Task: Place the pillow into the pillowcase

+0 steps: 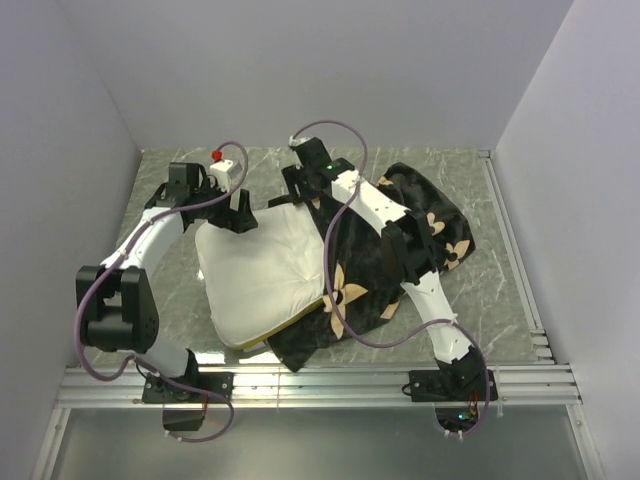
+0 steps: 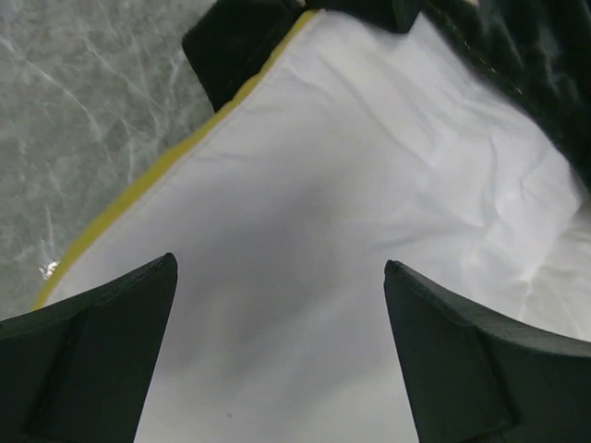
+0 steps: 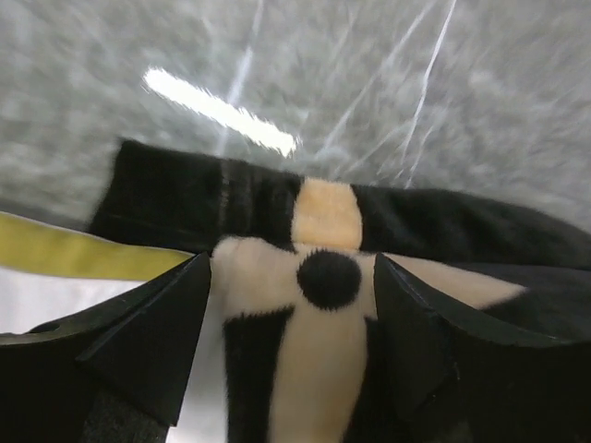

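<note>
The white pillow point(image 1: 262, 270) lies in the middle of the table, its right part tucked inside the black pillowcase point(image 1: 420, 215) with tan flowers. My left gripper point(image 1: 240, 215) hovers over the pillow's far left corner. In the left wrist view its fingers stand wide open point(image 2: 279, 263) above the white pillow point(image 2: 369, 166), with nothing between them. My right gripper point(image 1: 298, 190) is at the far edge, by the pillowcase's mouth. It is open point(image 3: 292, 258), its fingers on either side of a tan flower on the pillowcase point(image 3: 323, 360). The pillow's yellow band point(image 3: 83, 254) shows beside it.
The grey marbled table top point(image 1: 170, 300) is closed in by white walls on the left, back and right. An aluminium rail point(image 1: 320, 385) runs along the near edge by the arm bases. Part of the pillowcase's black edge point(image 2: 235, 55) lies under the pillow's far side.
</note>
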You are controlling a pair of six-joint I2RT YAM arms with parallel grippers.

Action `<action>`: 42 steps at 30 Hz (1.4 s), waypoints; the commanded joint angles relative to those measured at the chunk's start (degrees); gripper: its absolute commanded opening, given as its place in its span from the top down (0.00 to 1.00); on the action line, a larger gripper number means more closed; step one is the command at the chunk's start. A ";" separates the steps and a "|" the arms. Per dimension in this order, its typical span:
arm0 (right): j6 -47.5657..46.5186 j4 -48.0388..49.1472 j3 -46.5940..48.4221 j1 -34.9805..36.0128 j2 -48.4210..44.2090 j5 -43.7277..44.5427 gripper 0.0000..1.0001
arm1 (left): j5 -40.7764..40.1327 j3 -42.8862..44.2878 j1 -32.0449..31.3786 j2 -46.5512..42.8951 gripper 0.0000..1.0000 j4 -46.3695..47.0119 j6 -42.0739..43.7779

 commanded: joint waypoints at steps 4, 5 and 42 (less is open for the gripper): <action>-2.59 -1.58 -1.58 0.33 1.50 -2.06 0.52 | -0.72 6.47 0.65 6.71 0.01 3.36 0.39; -2.77 -2.19 -1.14 0.33 1.50 -3.54 0.62 | -0.19 6.48 0.65 7.69 0.01 3.79 0.56; 7.34 -0.26 -15.62 3.76 -23.81 -15.33 0.96 | 36.46 -0.99 -6.39 -2.68 1.00 3.14 -3.13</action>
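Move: The pillow's far edge, where the left fingers will shut, lies some 8 cm below the left hand, about 1 cm ahead and 2 cm to its right; the pillow's middle is roughly 14 cm back and 4 cm right of that hand. The pillowcase's rim lies about 4 cm below the right hand and 1 cm back, and the pillow's nearer corner about 4 cm to that hand's left, 3 cm back and 5 cm lower. The pillow's far edge is pinched by the left hand, which dips about 7 cm with a short reach forward and back, shuts, then lifts some 15 cm while carrying the edge right towards the case and slightly back, rolling about 30 degrees with its left side down. The pillowcase rim is pinched by the right hand after a short dip, then raised and drawn back towards the robot. ##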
